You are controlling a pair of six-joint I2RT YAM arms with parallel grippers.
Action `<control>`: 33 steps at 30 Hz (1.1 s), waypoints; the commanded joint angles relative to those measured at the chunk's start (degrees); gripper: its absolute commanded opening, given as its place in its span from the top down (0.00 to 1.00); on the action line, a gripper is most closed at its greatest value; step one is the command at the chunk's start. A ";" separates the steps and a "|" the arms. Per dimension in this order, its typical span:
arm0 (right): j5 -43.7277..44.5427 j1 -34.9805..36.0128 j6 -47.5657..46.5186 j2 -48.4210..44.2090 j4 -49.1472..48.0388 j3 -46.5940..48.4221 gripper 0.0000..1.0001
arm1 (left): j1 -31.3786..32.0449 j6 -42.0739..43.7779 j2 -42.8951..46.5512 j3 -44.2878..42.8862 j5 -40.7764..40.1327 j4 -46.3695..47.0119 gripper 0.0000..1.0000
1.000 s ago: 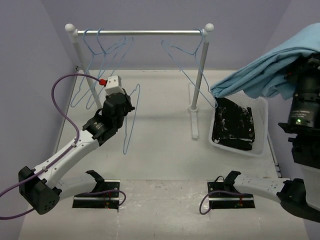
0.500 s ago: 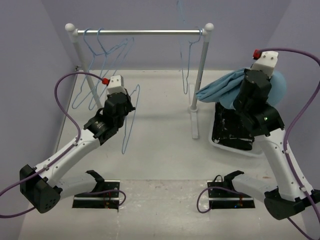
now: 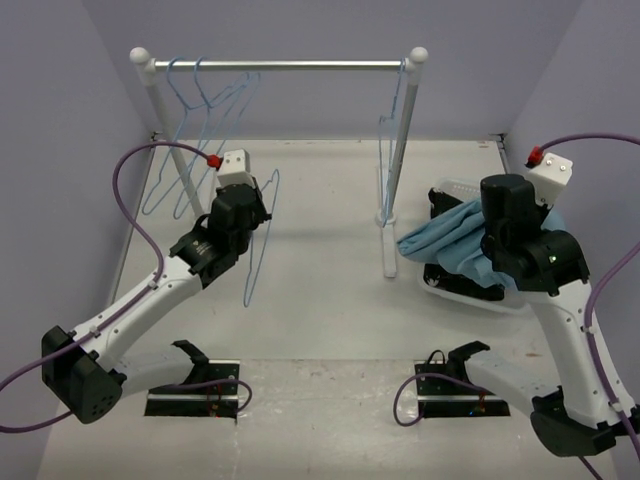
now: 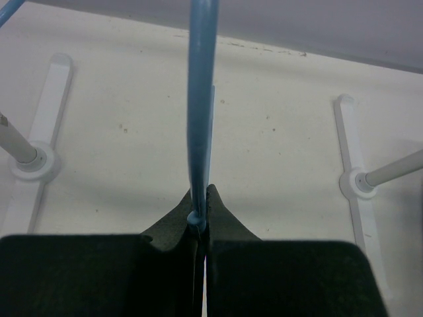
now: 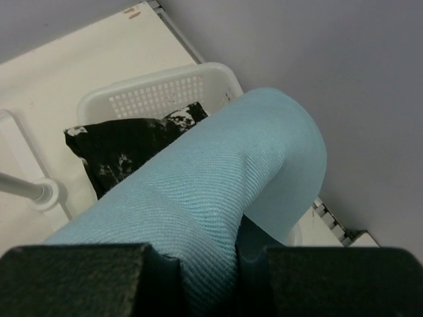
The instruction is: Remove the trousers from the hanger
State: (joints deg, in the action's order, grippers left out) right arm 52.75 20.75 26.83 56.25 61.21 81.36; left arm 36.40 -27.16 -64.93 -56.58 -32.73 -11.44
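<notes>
The light sky-blue trousers [image 3: 452, 243] hang bunched from my right gripper [image 3: 492, 243], which is shut on them over the white basket [image 3: 470, 297]. In the right wrist view the cloth [image 5: 218, 191] fills the space between the gripper [image 5: 208, 264] jaws. The hanger [image 3: 386, 150], thin blue wire, hangs bare at the right end of the silver rail [image 3: 290, 65], apart from the trousers. My left gripper [image 3: 262, 213] is shut on another blue wire hanger [image 3: 256, 255]; its wire [image 4: 200, 99] runs up from the pinched gripper [image 4: 200, 212].
Two more blue hangers [image 3: 212, 100] hang at the rail's left end. The rack's right post [image 3: 398, 170] and foot [image 3: 388, 245] stand just left of the basket. A black speckled garment [image 5: 125, 148] lies in the basket [image 5: 165, 92]. Purple walls close in on both sides.
My right arm has come down from high on the right, carrying the trousers to just above the basket. The hanger has swung back to hang straight on the rail. The left arm stayed put.
</notes>
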 commanded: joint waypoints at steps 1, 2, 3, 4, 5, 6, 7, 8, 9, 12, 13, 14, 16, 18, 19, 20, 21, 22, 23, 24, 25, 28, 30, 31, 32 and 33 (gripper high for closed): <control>1.65 -0.88 7.62 1.40 5.13 6.00 1.00 | -0.28 1.14 -0.37 -1.43 -0.93 3.00 1.00; 1.65 -1.50 8.58 3.32 5.58 5.91 1.00 | -0.28 1.05 -0.46 -1.52 -1.02 3.09 1.00; 0.43 -2.38 8.76 4.30 5.67 5.48 1.00 | -0.28 1.05 -0.73 -1.52 -1.11 3.35 1.00; -1.06 -5.34 8.94 5.44 5.76 4.69 1.00 | -0.28 1.05 -0.90 -1.52 -1.11 3.44 1.00; -2.20 -7.03 10.42 8.06 5.85 4.16 1.00 | -0.28 1.14 -0.99 -1.69 -1.19 3.44 1.00; -4.39 -8.61 10.87 9.39 5.33 3.72 1.00 | -0.28 1.23 -1.43 -1.87 -1.46 3.36 1.00; -5.80 -11.76 10.88 10.80 4.63 2.32 1.00 | -0.28 1.32 -1.61 -2.22 -1.37 3.36 1.00; -7.38 -13.27 10.09 12.12 3.40 1.53 1.00 | -0.28 1.32 -1.78 -2.31 -1.46 3.36 1.00; -8.97 -14.33 9.39 14.65 0.08 0.74 1.00 | -0.28 1.40 -2.13 -2.48 -1.63 3.36 1.00; -13.98 -18.02 8.41 21.41 -3.28 -0.86 1.00 | -0.37 1.76 -3.27 -3.19 -2.25 3.09 1.00; -14.25 -18.38 8.59 23.45 -3.55 -0.59 1.00 | -0.28 1.93 -3.63 -3.45 -2.34 2.83 1.00; -14.17 -18.73 8.76 25.64 -3.55 -0.16 1.00 | -0.37 2.02 -3.89 -4.06 -2.51 2.57 1.00; -14.17 -19.95 9.11 31.95 -3.55 1.07 1.00 | -0.37 2.11 -4.42 -4.85 -2.86 2.04 1.00; -14.61 -20.49 10.26 35.93 -3.55 2.39 1.00 | -0.37 2.28 -4.59 -5.12 -2.87 2.04 1.00; -14.96 -22.58 10.78 39.86 -3.55 3.01 1.00 | -0.37 2.55 -4.60 -5.30 -2.86 2.12 1.00; -16.61 -23.12 10.70 41.64 -3.47 3.71 1.00 | -0.37 2.63 -4.60 -5.56 -3.04 2.04 1.00; -17.06 -24.00 10.79 43.31 -3.64 4.67 1.00 | -0.37 2.72 -4.60 -5.74 -3.21 1.78 1.00; -17.50 -24.35 10.87 44.98 -3.64 5.12 1.00 | -0.37 2.90 -4.60 -6.09 -3.39 1.69 1.00; -19.07 -24.79 10.70 47.96 -3.64 5.47 1.00 | -0.37 2.90 -4.51 -6.18 -3.65 1.51 1.00; -19.96 -25.58 10.61 49.56 -3.64 6.00 1.00 | -0.37 2.81 -4.33 -6.26 -3.74 1.25 1.00; -20.84 -25.85 10.53 51.75 -3.64 6.00 1.00 | -0.37 2.72 -4.24 -6.35 -3.83 1.33 1.00; -21.72 -26.46 11.40 53.61 -3.64 5.83 0.84 | -0.37 2.99 -3.81 -6.61 -3.66 1.33 1.00; -21.90 -26.64 11.40 53.62 -3.64 5.74 0.64 | -0.37 3.51 -3.72 -7.05 -2.78 1.07 1.00; -21.99 -26.73 10.79 52.05 -3.73 5.74 0.49 | -0.37 3.60 -3.63 -7.58 -1.82 0.81 1.00; -22.25 -26.64 10.53 50.90 -3.90 5.82 0.41 | -0.37 3.95 -3.63 -7.76 -1.29 0.81 1.00; -22.17 -26.73 10.44 49.41 -3.91 6.00 0.34 | -0.37 4.65 -3.45 -7.85 -0.76 0.72 1.00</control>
State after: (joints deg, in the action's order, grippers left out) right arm 32.12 -4.93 36.03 107.94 55.11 87.15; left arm 36.38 -24.80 -69.71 -61.23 -34.39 -11.92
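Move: My right hand holds the trousers over the basket: its middle lies some 9 cm ahead, 4 cm to the right and 29 cm below. The black cloth inside is roughly 8 cm ahead, 1 cm right and 29 cm down. The rack's right foot stands about 14 cm ahead, 20 cm left and 34 cm below. From my left hand, the basket is about 45 cm right, 3 cm back and 21 cm down. I plunge my right hand about 25 cm down into the basket, also reaching some 13 cm forward and drifting a little right, while the wrist tips the fingers about 35 degrees further down. Only at the bottom do I open the fingers to let go of the trousers, staying amid the cloth. My left hand keeps its pinch on the empty hanger, with just a slight forward shift and a small dip and rise. ##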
